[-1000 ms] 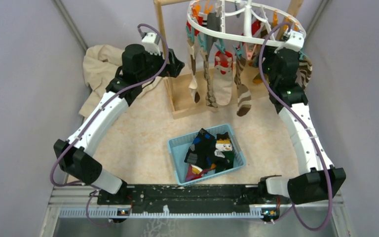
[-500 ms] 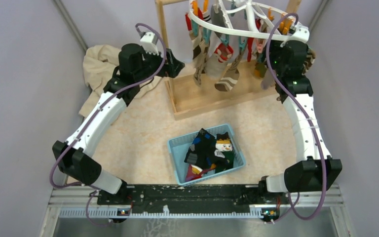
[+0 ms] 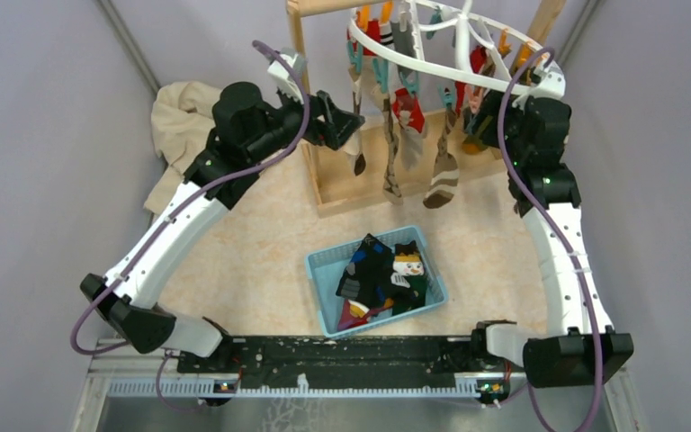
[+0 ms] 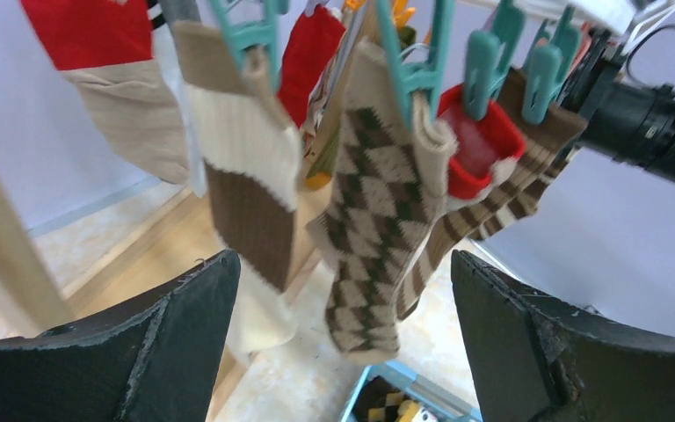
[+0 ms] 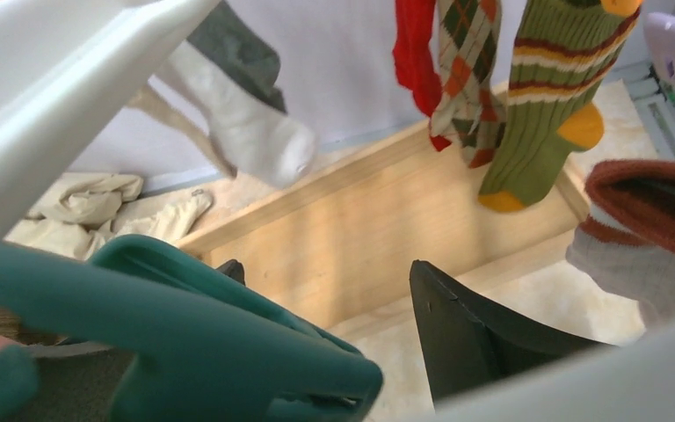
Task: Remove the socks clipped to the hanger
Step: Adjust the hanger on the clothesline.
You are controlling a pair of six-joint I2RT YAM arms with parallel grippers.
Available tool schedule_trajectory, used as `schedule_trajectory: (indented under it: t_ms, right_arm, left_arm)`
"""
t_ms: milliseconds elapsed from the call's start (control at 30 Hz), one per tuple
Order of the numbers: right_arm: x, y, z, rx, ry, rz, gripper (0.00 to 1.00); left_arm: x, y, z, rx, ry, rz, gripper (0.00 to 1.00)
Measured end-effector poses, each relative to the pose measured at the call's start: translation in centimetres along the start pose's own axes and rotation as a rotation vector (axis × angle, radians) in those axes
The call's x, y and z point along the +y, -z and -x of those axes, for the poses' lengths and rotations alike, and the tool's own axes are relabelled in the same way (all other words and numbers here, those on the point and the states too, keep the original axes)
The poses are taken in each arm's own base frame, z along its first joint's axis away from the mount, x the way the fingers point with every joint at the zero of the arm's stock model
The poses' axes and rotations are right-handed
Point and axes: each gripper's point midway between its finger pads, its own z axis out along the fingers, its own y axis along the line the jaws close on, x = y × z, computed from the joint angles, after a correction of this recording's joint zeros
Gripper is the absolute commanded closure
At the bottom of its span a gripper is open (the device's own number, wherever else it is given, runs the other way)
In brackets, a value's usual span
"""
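The white hanger (image 3: 450,65) hangs tilted from the wooden stand, with socks (image 3: 441,175) dangling from its clips. My left gripper (image 3: 349,121) is open beside the leftmost socks. In the left wrist view the gripper (image 4: 343,290) frames a brown-and-cream sock (image 4: 246,176) and an argyle sock (image 4: 378,220), touching neither. My right gripper (image 3: 484,126) sits under the hanger's right rim. In its wrist view the gripper (image 5: 325,290) is open, a teal clip (image 5: 185,334) covers the left finger, and the white hanger frame (image 5: 61,97) crosses close overhead. A green striped sock (image 5: 545,97) hangs beyond.
A blue basket (image 3: 317,292) holding loose socks stands mid-table. The wooden stand's base (image 3: 360,193) and post (image 3: 299,54) are next to my left gripper. A beige cloth (image 3: 180,117) lies at the back left. Grey walls close in on both sides.
My left gripper has moved right, up to the leftmost socks. The hanger has swung and tilted, and its socks sway. The right arm has shifted slightly toward the front.
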Motion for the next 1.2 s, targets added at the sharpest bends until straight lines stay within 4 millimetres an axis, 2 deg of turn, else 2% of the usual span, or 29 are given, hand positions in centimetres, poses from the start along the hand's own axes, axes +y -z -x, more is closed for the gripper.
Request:
schedule_trajectory:
  t_ms: [200, 367, 500, 533, 600, 733, 867, 967, 1133, 1200]
  right_arm:
    - [0.3, 2.3, -2.4, 0.023, -0.018, 0.000, 0.28]
    - [0.4, 2.3, -2.9, 0.046, -0.024, -0.003, 0.26]
    - [1.0, 0.4, -1.6, 0.063, -0.020, -0.006, 0.23]
    - [1.2, -0.2, -1.1, 0.060, -0.019, -0.001, 0.16]
    - [1.9, -1.2, -0.7, 0.079, -0.012, 0.022, 0.09]
    - [3.9, -2.2, 0.2, 0.143, 0.019, 0.097, 0.02]
    - [5.2, -2.8, 2.5, 0.152, 0.055, 0.104, 0.01]
    - [5.2, -2.4, 3.7, 0.142, 0.073, 0.069, 0.01]
    - [5.5, -1.5, 3.5, 0.160, 0.066, 0.081, 0.02]
    - [5.8, -1.5, 3.2, 0.168, 0.056, 0.101, 0.05]
  left_arm:
    - [-3.2, -1.4, 0.3, -0.006, -0.003, -0.027, 0.05]
    - [-3.1, -1.8, 0.8, -0.020, -0.014, 0.010, 0.05]
    - [-2.4, -2.5, 1.4, -0.028, -0.032, 0.047, 0.04]
    - [-2.2, -2.6, 1.5, -0.030, -0.037, 0.052, 0.04]
    - [-1.9, -2.7, 1.5, -0.030, -0.045, 0.070, 0.04]
    - [-1.2, -2.7, 1.1, -0.015, -0.060, 0.100, 0.04]
    - [-0.8, -2.6, 0.8, -0.002, -0.069, 0.121, 0.04]
    - [-0.7, -2.5, 0.7, 0.000, -0.070, 0.127, 0.04]
    - [-0.6, -2.5, 0.8, -0.001, -0.069, 0.129, 0.04]
    - [-0.5, -2.5, 0.8, -0.001, -0.069, 0.129, 0.05]
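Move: The right hand's partly open fingers are already at the hanger: its white rim passes roughly 5 cm above them, a teal clip is some 4 cm to their left, 2 cm back and 3 cm up, and a striped sock hangs about 6 cm left, 3 cm back and 6 cm lower. From the left hand the checked sock is about 6 cm ahead, 8 cm right and 4 cm lower; the brown-cream sock is 7 cm ahead and 3 cm right, the red sock 5 cm ahead and 11 cm right. The right hand, working at the rim beside the teal clip, draws back about 3 cm and sinks a little, then reverses forward and climbs some 7 cm, also going left, while its fingers spread from partly to wide open and it yaws about 10 degrees counter-clockwise, staying close under the rim. The left hand, fingers wide open, shifts about 3 cm to the right and slightly back, then eases forward again towards the checked sock and stops there. ##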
